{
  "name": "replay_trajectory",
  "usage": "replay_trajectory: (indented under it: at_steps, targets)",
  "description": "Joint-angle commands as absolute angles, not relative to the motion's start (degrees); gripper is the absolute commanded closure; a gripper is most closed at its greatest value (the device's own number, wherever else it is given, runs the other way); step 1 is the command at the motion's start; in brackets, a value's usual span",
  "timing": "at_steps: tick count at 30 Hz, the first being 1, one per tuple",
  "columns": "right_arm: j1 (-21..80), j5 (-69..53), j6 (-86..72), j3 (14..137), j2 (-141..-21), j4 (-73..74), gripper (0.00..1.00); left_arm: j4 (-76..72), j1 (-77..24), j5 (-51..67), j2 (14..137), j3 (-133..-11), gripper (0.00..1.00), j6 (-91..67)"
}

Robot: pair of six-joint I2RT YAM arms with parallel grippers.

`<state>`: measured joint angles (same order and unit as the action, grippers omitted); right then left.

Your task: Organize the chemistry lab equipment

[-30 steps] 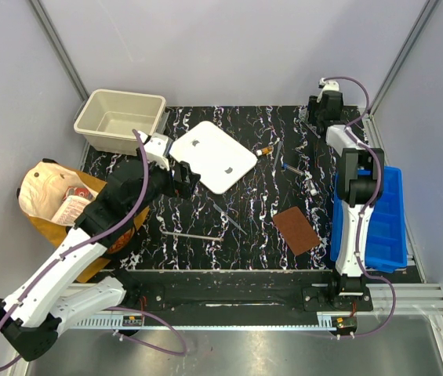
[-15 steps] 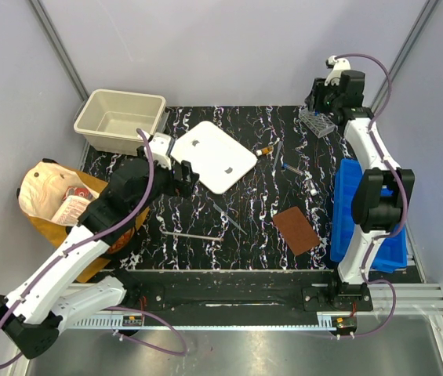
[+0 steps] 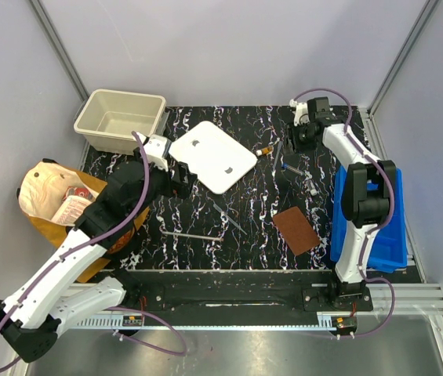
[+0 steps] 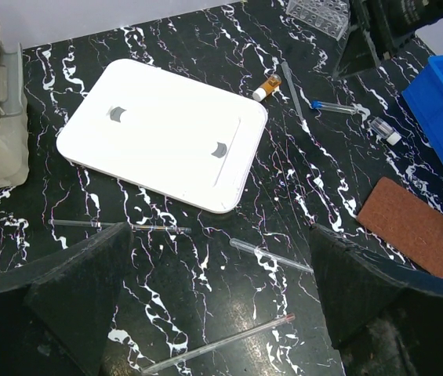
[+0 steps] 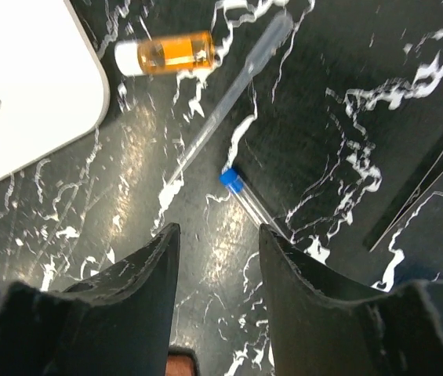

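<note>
Lab pieces lie scattered on the black marbled table (image 3: 252,196). An orange vial (image 5: 170,53), a clear pipette (image 5: 229,98) and a blue-capped tube (image 5: 248,202) lie just ahead of my right gripper (image 5: 217,251), which is open with nothing between its fingers. The same vial (image 3: 265,150) and tube (image 3: 292,167) show from above, with the right gripper (image 3: 303,133) at the back right. My left gripper (image 4: 221,290) hangs wide open over a red-tipped rod (image 4: 221,342) and a second pipette (image 4: 272,255), holding nothing. A clear tube rack (image 4: 319,12) stands at the back.
A white lid (image 3: 213,155) lies at the centre back and a beige bin (image 3: 119,119) stands at the back left. There is a blue bin (image 3: 370,219) along the right edge, a brown pad (image 3: 296,229) beside it, and a paper bag (image 3: 49,196) at the left.
The right arm swung from the back right corner leftward and down over the vial and tubes, its jaws narrowing slightly. The left arm barely moved.
</note>
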<state>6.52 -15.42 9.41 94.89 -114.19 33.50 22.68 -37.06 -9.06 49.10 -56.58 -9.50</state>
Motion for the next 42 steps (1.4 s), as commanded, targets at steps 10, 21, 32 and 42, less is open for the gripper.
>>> replay_trajectory:
  at_steps: [10, 21, 32, 42]
  targets:
    - [8.53, -9.23, 15.38, 97.55, -120.49, 38.85, 0.48, 19.51, -36.91, -9.05, 47.2, -56.16, 0.01, -9.67]
    - [9.31, -9.58, 15.55, 98.53, -124.01, 35.95, 0.47, 19.51, -36.91, -9.49, 47.11, -56.16, 0.01, -9.67]
    - [9.75, -8.96, 14.59, 98.97, -126.39, 31.47, 0.56, 19.51, -36.91, -9.84, 47.99, -56.07, 0.01, -9.58]
    - [10.02, -2.29, 5.64, 95.9, -123.23, 26.29, 0.8, 19.42, -36.91, -8.7, 50.01, -56.34, 0.01, -10.19]
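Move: From the right hand, the blue-capped tube lies roughly 10 cm below, level fore and aft, its middle about 2 cm to the right. At table height, the dropper is some 5 cm ahead and 4 cm left of the hand, the amber vial 7 cm ahead and 8 cm left, and the small clear vial 5 cm back and 7 cm right. From the left hand, that tube is around 23 cm ahead, 30 cm right and 29 cm down. Lower the right gripper about 9 cm to the blue-capped tube, easing back some 2 cm early on and tipping the half-open fingers about 10 degrees steeper. Near the table, creep roughly 3 cm forward in all and close the fingers around the tube just below its blue cap. ##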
